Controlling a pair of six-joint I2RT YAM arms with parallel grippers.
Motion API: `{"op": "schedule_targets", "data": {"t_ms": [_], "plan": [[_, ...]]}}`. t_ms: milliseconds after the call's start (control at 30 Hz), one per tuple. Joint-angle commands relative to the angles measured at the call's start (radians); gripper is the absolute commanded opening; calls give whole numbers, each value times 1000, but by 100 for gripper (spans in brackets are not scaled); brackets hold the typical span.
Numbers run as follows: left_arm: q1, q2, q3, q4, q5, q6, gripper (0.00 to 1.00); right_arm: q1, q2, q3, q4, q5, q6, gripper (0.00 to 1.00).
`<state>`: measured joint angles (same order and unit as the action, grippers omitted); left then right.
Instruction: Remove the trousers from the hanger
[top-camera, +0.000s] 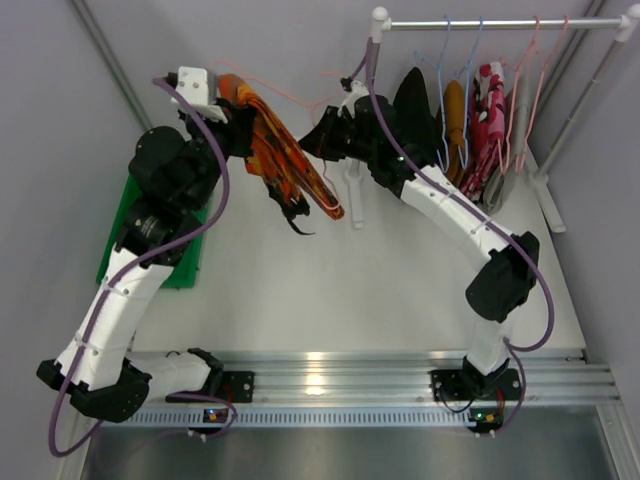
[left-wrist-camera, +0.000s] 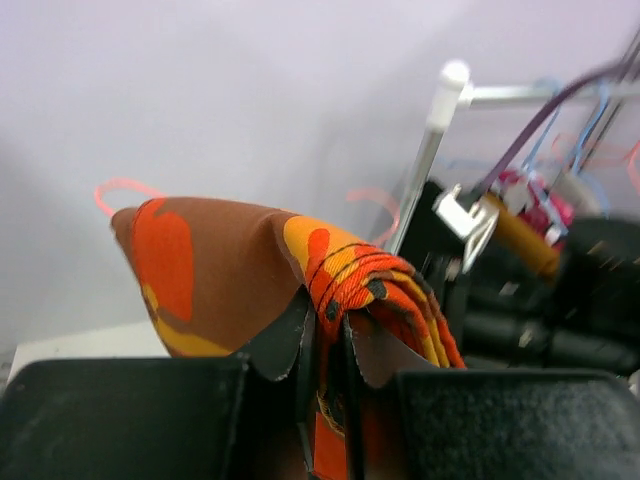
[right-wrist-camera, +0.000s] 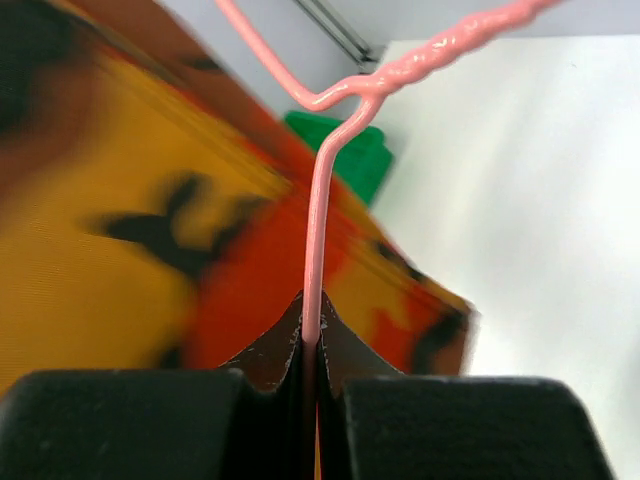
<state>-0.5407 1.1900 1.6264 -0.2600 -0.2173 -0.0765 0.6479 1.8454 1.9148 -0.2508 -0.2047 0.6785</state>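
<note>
The orange trousers (top-camera: 280, 150) with a dark pattern hang in the air between my two grippers, draped over a pink wire hanger (top-camera: 300, 100). My left gripper (top-camera: 232, 112) is shut on a fold of the orange trousers (left-wrist-camera: 345, 285). My right gripper (top-camera: 322, 135) is shut on the pink hanger wire (right-wrist-camera: 318, 250), with the orange cloth (right-wrist-camera: 120, 250) right behind it. The black trousers (top-camera: 415, 105), mustard-brown trousers (top-camera: 455, 125) and red-pink floral trousers (top-camera: 487, 120) hang on the rail (top-camera: 500, 22) at the back right.
A green bin stands on the table under the left arm. The white rack's post (top-camera: 372, 60) and feet (top-camera: 548, 200) stand at the back right. Grey walls close in on both sides.
</note>
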Motion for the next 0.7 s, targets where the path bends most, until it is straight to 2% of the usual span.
{"op": "schedule_targets", "data": {"t_ms": [0, 200, 400, 567, 667], "plan": [[15, -9, 188, 212, -7, -12, 0, 13, -14, -39, 39, 62, -120, 0], [47, 40, 303, 245, -57, 3, 0, 41, 5, -65, 42, 83, -143, 0], [134, -6, 270, 330, -200, 119, 0, 50, -26, -121, 35, 70, -151, 0], [276, -122, 66, 467, -344, 292, 0, 58, -66, -168, 31, 39, -177, 0], [361, -222, -86, 542, -372, 374, 0, 59, -87, -175, 25, 19, -192, 0]]}}
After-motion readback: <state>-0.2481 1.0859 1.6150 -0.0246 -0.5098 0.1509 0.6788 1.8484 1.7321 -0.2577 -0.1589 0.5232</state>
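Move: The left hand already grips the orange camouflage trousers, still draped on the pink hanger; the hanger is some 10 cm to its right, 5 cm farther out and 12 cm lower. The green bin stands roughly 27 cm left of the left hand, level fore and aft, nearly 50 cm below. For the right hand, already on the hanger, the trousers' middle lies about 5 cm left, level fore and aft and 3 cm above; the rack's near post is 9 cm right, 6 cm farther out, its middle about 5 cm lower. Keeping its pinch on the trousers, the left hand draws them off the hanger, first straight up about 11 cm, then sweeping some 17 cm left to the bin's side, still high, swinging counter-clockwise nearly 40 degrees with its fingers tipping up. The right hand keeps hold of the hanger and sinks about 9 cm, its fingers dipping a little. ##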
